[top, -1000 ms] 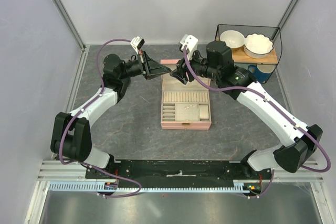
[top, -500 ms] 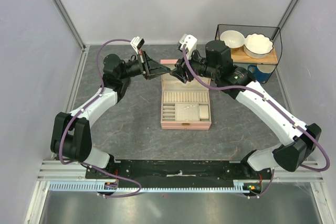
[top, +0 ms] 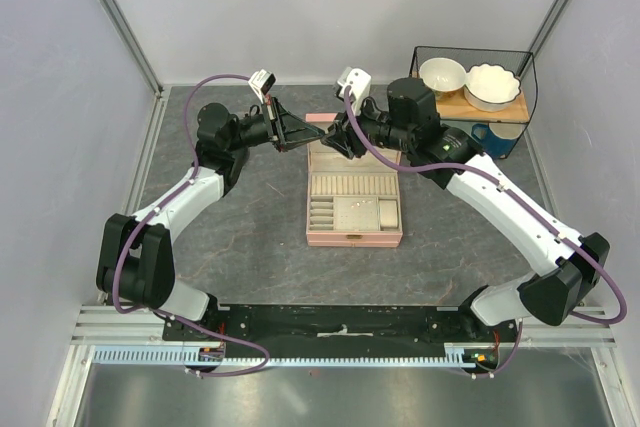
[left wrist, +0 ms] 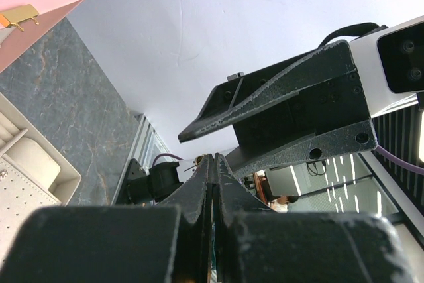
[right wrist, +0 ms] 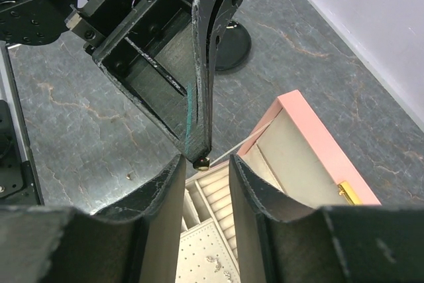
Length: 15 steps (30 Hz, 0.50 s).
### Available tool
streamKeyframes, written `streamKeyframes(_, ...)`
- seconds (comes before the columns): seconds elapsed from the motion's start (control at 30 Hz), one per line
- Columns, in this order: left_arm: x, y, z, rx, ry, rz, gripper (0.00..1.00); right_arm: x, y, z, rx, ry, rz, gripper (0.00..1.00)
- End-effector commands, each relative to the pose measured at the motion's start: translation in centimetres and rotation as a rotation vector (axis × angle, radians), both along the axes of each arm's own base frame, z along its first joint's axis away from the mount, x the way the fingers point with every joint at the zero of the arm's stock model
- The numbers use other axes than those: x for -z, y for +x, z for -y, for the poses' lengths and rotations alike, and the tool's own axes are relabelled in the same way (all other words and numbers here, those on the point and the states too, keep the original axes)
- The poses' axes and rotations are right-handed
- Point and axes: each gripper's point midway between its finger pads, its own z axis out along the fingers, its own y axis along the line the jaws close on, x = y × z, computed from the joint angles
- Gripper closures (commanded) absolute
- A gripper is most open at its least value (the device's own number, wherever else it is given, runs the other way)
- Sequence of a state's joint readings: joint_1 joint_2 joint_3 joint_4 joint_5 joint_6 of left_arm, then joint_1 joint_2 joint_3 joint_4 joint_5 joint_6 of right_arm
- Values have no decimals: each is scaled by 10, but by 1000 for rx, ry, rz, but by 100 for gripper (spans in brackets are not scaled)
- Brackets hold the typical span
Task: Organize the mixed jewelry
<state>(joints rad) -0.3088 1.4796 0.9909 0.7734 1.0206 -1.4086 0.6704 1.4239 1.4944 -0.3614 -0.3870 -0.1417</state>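
Observation:
My left gripper (right wrist: 201, 156) reaches down from the top of the right wrist view, shut on a tiny gold jewelry piece (right wrist: 203, 162) at its very tip. My right gripper (right wrist: 205, 167) has one finger on each side of that tip, jaws apart and not touching the piece. In the top view the two grippers, left (top: 308, 143) and right (top: 328, 140), meet above the back edge of the open pink box (top: 354, 237). Pale pieces (right wrist: 215, 263) lie on the box's perforated pad. A loose speck (right wrist: 130, 176) lies on the table.
A black round dish (right wrist: 232, 44) stands on the grey stone-pattern table to the left of the box. The pink lid (left wrist: 33, 18) stands upright with a gold clasp (left wrist: 18, 15). A wire basket (top: 528, 97) at the back right holds white bowls; a blue cup (top: 483, 134) is beside it.
My right gripper's jaws have narrowed around the left gripper's tip, and the right wrist has edged slightly left. The left arm has stayed still, shut.

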Motion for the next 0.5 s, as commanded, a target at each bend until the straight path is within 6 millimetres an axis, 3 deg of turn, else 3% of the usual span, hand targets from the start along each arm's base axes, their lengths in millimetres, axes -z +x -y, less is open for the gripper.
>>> streamKeyframes(0.0,-2,0,2,-3,-14,13,98,-27,1,-5,-10,47,49,62)
streamKeyframes(0.3,-1,0,2,-5,-14,10,98,-29,3,-2,7,44,57,81)
streamKeyframes(0.47,0,-1,2,-6,-14,8,99,-29,6,1,34,38,66,86)
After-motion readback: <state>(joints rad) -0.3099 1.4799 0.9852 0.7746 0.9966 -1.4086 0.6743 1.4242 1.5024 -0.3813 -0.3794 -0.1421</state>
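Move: The small gold jewelry piece is already pinched in the left fingertips, practically at that hand's grip point, perhaps 1 cm to its right. It also sits between the right hand's open fingertips, within about 1 cm of their middle. From the right hand, the jewelry box tray lies roughly 7 cm back, 6 cm right and 28 cm below. Its upright lid is about 4 cm ahead, 7 cm right and 22 cm below. The small gold piece, held out in mid-air by the shut left fingers, is closed in on by the right fingers, which narrow from under half open to nearly shut around it and the very tip of the left gripper. Both hands otherwise stay in place, shifting less than about 0.5 cm, and the left keeps its pinch. ##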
